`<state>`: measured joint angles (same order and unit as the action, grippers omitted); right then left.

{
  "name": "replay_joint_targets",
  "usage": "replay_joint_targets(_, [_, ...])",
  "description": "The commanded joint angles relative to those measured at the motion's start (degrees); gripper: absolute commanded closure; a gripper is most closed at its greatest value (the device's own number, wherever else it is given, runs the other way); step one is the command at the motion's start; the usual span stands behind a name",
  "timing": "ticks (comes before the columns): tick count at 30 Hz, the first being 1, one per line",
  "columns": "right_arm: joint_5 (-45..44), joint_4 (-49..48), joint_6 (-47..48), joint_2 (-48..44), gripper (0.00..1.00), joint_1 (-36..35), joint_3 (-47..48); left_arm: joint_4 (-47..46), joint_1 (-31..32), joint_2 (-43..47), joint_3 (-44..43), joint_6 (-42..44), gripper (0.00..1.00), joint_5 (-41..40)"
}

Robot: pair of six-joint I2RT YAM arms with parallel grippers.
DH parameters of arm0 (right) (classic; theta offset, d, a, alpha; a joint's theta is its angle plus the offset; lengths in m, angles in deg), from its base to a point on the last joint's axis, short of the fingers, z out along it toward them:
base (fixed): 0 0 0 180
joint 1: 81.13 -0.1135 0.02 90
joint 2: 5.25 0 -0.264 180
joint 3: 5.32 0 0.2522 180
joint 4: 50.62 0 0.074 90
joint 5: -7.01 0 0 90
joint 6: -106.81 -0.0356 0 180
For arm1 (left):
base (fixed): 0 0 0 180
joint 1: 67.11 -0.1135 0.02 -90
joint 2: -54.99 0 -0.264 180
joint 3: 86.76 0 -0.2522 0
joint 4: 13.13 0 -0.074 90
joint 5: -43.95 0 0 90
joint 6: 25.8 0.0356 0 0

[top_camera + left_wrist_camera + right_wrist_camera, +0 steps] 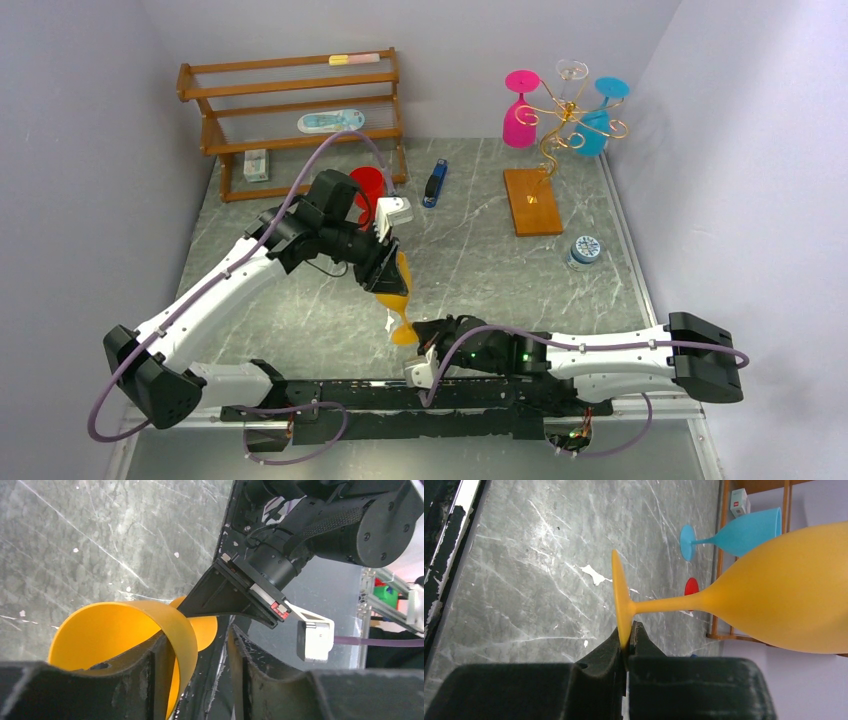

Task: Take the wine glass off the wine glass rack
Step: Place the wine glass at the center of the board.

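Observation:
An orange wine glass hangs tilted over the table's front middle, well away from the gold wire wine glass rack at the back right. My right gripper is shut on the edge of the glass's round foot, and it shows low in the top view too. My left gripper is open at the bowl's rim. One finger sits inside the bowl and the other stands apart outside it. Pink, clear and blue glasses hang on the rack.
A brown slatted shelf stands at the back left, with a red glass in front of it. A blue glass shows by the shelf in the right wrist view. A blue stapler and a round tin lie on the marble table.

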<state>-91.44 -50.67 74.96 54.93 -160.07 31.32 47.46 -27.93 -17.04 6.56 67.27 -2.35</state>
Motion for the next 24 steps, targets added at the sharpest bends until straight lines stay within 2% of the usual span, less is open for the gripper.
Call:
replay_joint_targets(1, [0.05,-0.23,-0.40,-0.67,1.00,-0.14,-0.96,2.12,1.41,-0.24,-1.94,1.02,0.59,0.57])
replay_joint_targets(3, [0.24,0.23,-0.41,-0.68,1.00,-0.16,-0.99,1.64,1.43,0.14,-2.25,0.71,0.64,0.36])
replay_joint_targets(5, [0.33,0.59,-0.49,-0.52,1.00,-0.10,-0.90,1.55,1.51,0.31,-2.58,0.78,0.75,0.45])
replay_joint_targets(10, [0.29,0.10,-0.75,-0.12,1.00,-0.16,-0.99,2.74,1.55,0.20,-2.84,1.58,0.93,0.55])
replay_joint_targets(18, [-0.79,-0.22,-0.89,0.55,1.00,-0.17,-0.80,1.36,1.61,0.49,-3.30,0.80,0.95,-0.44])
replay_joint_targets(22, [-1.90,-1.84,-0.82,-0.18,0.97,-0.13,-1.05,-1.36,1.61,1.63,-2.75,-0.31,0.95,-1.23])
replay_joint_targets(24, [-2.30,-2.66,-1.05,-1.30,0.90,-0.10,-1.20,-2.36,1.60,2.18,-2.43,-0.84,0.95,-2.44])
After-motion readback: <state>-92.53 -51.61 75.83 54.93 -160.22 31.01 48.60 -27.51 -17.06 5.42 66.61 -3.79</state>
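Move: The yellow wine glass hangs roughly upright between the hands, its foot edge already pinched by the right hand. Its middle is about 6 cm below the left hand, 1 cm ahead and 1 cm left, and some 7 cm above the right hand, 3 cm ahead and 2 cm left. From the left hand, the red glass stands about 28 cm ahead, 8 cm left and 16 cm down; the blue glass is some 23 cm ahead, 17 cm left and 16 cm down. The left hand stays in place, drifting less than half a centimetre and barely turning, while its fingers close from about half open to nearly shut and pinch the wall of the yellow glass's rim on the side nearest the robot, one finger inside the bowl and the other outside. The right hand stands almost still below and keeps its pinch on the edge of the foot, its fingers just beginning to slacken at the very end as it edges well under 1 cm forward. ##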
